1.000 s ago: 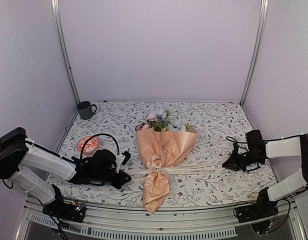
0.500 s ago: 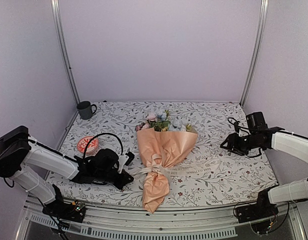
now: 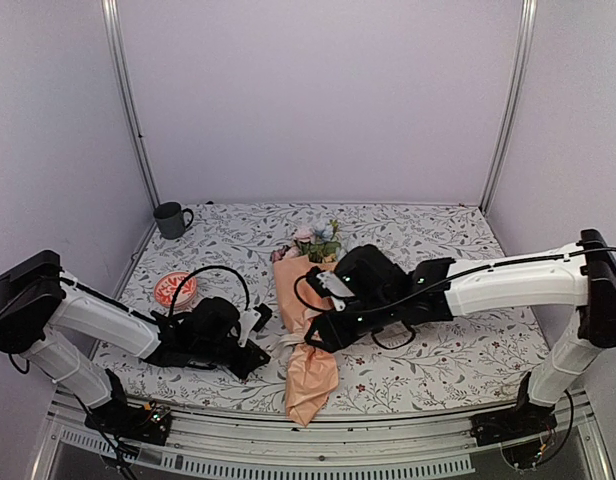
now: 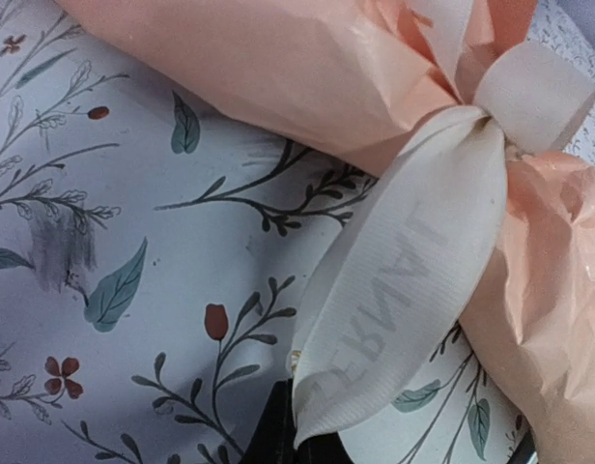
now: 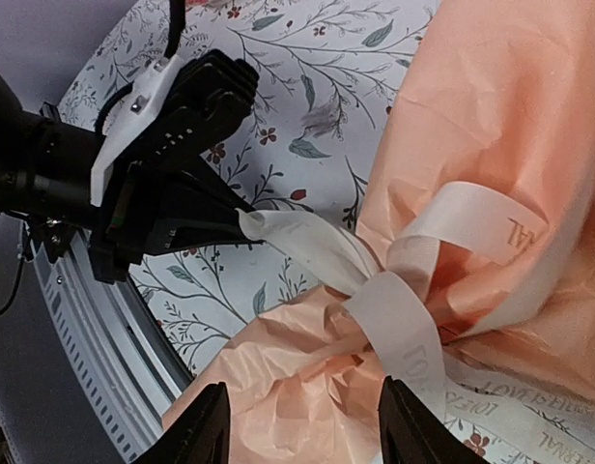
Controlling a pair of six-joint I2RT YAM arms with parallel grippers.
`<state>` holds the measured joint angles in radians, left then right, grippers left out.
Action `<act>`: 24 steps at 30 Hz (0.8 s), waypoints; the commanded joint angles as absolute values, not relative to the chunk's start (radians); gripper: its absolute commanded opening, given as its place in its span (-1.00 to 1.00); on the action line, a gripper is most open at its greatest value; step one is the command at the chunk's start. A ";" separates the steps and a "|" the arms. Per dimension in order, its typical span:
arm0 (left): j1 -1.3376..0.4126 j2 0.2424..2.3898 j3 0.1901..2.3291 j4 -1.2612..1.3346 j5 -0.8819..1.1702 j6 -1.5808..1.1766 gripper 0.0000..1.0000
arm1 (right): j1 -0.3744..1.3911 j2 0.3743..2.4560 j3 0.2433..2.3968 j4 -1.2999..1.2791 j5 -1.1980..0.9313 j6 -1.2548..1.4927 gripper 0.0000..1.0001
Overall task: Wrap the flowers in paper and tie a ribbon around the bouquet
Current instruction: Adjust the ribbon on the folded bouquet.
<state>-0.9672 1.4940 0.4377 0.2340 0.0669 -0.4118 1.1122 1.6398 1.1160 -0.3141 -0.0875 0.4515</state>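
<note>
The bouquet lies along the middle of the table. Its flowers (image 3: pixel 313 243) point to the back and the peach paper (image 3: pixel 310 375) narrows toward the front edge. A cream ribbon (image 4: pixel 404 290) is knotted around the paper's waist (image 5: pixel 510 116). My left gripper (image 3: pixel 256 330) sits just left of the knot, shut on one ribbon end (image 5: pixel 288 232), which runs taut to the knot. That gripper's own tips show at the bottom edge of its wrist view (image 4: pixel 297 440). My right gripper (image 5: pixel 307 430) hovers open over the crumpled paper just below the knot, holding nothing. In the top view it (image 3: pixel 323 335) hides the knot.
A dark mug (image 3: pixel 171 219) stands at the back left corner. A red-and-white dish (image 3: pixel 175 289) lies just behind my left arm. The metal rail (image 3: pixel 288 450) runs along the table's front edge. My right arm (image 3: pixel 498 285) stretches across the right half of the floral tablecloth.
My right gripper opened and let go of the ribbon tail on the right. The arm then swung left across the table to above the knot. The left gripper kept its hold.
</note>
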 commanded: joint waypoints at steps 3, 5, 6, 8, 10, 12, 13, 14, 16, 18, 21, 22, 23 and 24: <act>-0.980 1.512 0.427 0.193 0.068 -0.396 -1.00 | 1.145 1.815 1.264 -0.433 0.131 0.449 0.07; -0.981 1.513 0.426 0.197 0.068 -0.394 -1.00 | 1.146 1.816 1.264 -0.448 0.171 0.462 0.03; -0.981 1.514 0.426 0.199 0.068 -0.392 -1.00 | 1.147 1.815 1.264 -0.449 0.174 0.464 0.01; -0.981 1.517 0.429 0.199 0.071 -0.386 -1.00 | 1.147 1.820 1.263 -0.452 0.176 0.465 -0.08; -0.981 1.519 0.431 0.199 0.073 -0.385 -1.00 | 1.148 1.829 1.265 -0.462 0.178 0.467 -0.12; -0.981 1.520 0.433 0.199 0.073 -0.385 -1.00 | 1.148 1.834 1.264 -0.470 0.184 0.471 -0.15; -0.982 1.520 0.434 0.199 0.074 -0.384 -1.00 | 1.149 1.836 1.265 -0.478 0.194 0.475 -0.18; -0.982 1.520 0.434 0.199 0.076 -0.384 -1.00 | 1.149 1.838 1.264 -0.484 0.208 0.478 -0.20; -0.981 1.520 0.435 0.199 0.076 -0.382 -1.00 | 1.148 1.844 1.266 -0.488 0.229 0.488 -0.24; -0.982 1.522 0.436 0.199 0.076 -0.380 -1.00 | 1.149 1.857 1.274 -0.486 0.229 0.486 -0.38; -0.981 1.522 0.437 0.198 0.078 -0.379 -1.00 | 1.148 1.874 1.289 -0.485 0.233 0.477 -0.57; -0.980 1.522 0.437 0.198 0.077 -0.379 -1.00 | 1.149 1.875 1.292 -0.483 0.233 0.475 -0.67; -0.982 1.522 0.437 0.196 0.078 -0.376 -1.00 | 1.148 1.875 1.293 -0.480 0.230 0.472 -0.77; -0.982 1.522 0.436 0.196 0.077 -0.377 -1.00 | 1.148 1.875 1.292 -0.476 0.224 0.468 -0.84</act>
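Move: The ribbon loop at the knot lies about 4 cm ahead of the right hand, 1 cm to its right and roughly 6 cm below. The left gripper, shut on another ribbon loop, is level with the right hand, some 8 cm to its left and 11 cm lower; the paper's stem end is about 10 cm back and 9 cm below. From the left hand the loop at the knot is around 4 cm ahead, 9 cm right and 5 cm higher. The right hand drops about 6 cm onto the ribbon at the knot, most of that at once with a brief swing left that turns back, then works some 3 cm forward while the wrist tips the fingers about 20 degrees nearer to straight down. Half open on arrival, the fingers draw nearly shut around the edge of the ribbon loop, while the left hand stays put and keeps its pinch on the ribbon just left of the knot. ##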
